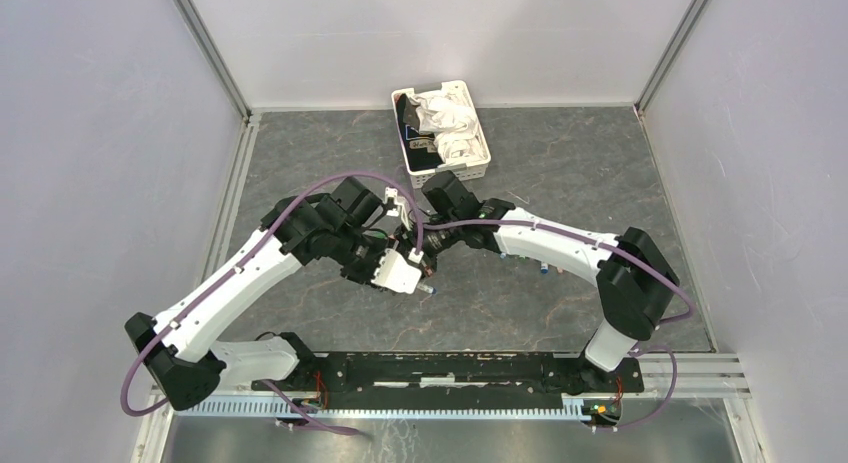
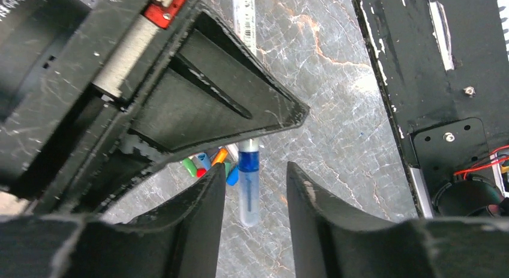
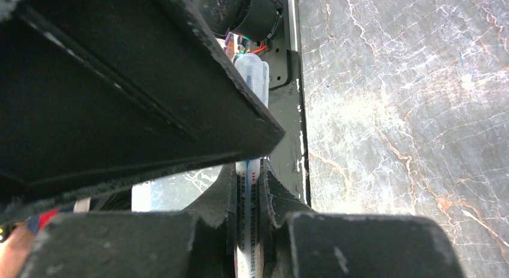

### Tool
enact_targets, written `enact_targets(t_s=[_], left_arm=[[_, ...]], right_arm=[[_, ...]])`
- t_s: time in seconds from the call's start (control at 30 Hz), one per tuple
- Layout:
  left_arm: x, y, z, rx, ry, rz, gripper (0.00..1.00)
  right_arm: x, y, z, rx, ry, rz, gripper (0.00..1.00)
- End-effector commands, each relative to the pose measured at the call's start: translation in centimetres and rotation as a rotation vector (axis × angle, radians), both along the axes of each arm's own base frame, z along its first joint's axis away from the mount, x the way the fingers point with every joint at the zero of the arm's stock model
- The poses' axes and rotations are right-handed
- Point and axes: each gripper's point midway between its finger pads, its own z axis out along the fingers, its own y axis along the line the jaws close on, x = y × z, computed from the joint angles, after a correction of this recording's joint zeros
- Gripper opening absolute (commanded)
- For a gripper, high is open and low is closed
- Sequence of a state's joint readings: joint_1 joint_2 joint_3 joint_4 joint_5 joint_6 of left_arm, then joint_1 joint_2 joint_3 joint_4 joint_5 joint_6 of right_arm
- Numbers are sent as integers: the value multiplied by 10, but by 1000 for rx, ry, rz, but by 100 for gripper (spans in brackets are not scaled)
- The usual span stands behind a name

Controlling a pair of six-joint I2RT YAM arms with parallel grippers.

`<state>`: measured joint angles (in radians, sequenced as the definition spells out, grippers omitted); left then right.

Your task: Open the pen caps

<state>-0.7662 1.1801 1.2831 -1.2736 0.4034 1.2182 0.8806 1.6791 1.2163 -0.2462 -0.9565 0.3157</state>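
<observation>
My right gripper (image 3: 249, 167) is shut on the white printed barrel of a pen (image 3: 248, 218). The pen's clear cap with a blue band (image 2: 248, 188) points out between the fingers of my left gripper (image 2: 255, 170). Those fingers stand open, with a gap on each side of the cap. In the right wrist view the same cap (image 3: 252, 77) shows past the left finger. Both grippers meet above the middle of the table (image 1: 415, 258). Several loose pen caps (image 2: 207, 164), green, red, blue and orange, lie on the table below.
A white slotted basket (image 1: 478, 169) holding white items stands at the back centre. A few small coloured pieces (image 1: 545, 270) lie under the right forearm. The black base rail (image 1: 450, 368) runs along the near edge, and enclosure walls stand at both sides.
</observation>
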Motion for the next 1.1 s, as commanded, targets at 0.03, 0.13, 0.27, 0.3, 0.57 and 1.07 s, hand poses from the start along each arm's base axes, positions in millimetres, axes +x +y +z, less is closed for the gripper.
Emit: enact_targets(t_s=[0.03, 0.13, 0.27, 0.3, 0.57, 1.07], left_arm=[[-1, -11, -5, -38, 57, 53, 42], [-1, -6, -14, -3, 52, 45, 41], [-1, 2, -16, -2, -9, 2, 49], [-1, 3, -15, -6, -26, -5, 51], [8, -1, -3, -79, -149, -38, 34], [3, -5, -1, -104, -190, -111, 2]], right_arm=[[3, 6, 11, 11, -112, 7, 0], [-2, 8, 20, 55, -84, 18, 0], [-10, 8, 24, 83, -28, 50, 0], [-13, 8, 25, 90, -6, 55, 0], [-18, 10, 26, 108, 67, 80, 0], [-16, 21, 33, 150, 158, 47, 50]])
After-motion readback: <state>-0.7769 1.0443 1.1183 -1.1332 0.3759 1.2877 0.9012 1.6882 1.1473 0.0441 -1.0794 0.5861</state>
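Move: The blue pen's clear cap end lies between the left hand's half-open fingers, only about 2 cm below their middle and 1 cm to the right, level fore and aft. The right hand already grips the pen's body, with that cap about 6 cm to its left, roughly level fore and aft and 1 cm higher. The pile of loose caps lies on the table some 4 cm ahead of the left hand, 5 cm to its left and 12 cm below. Down about 2.5 cm beside the cap end, then up again by just over 1 cm, goes the left hand, closing its half-open fingers to pinch the blue pen's cap end. The right hand, first keeping its grip on the body, eases back and up about 2 cm each and a little left, tilting some 10 degrees, then opens and lets go. ##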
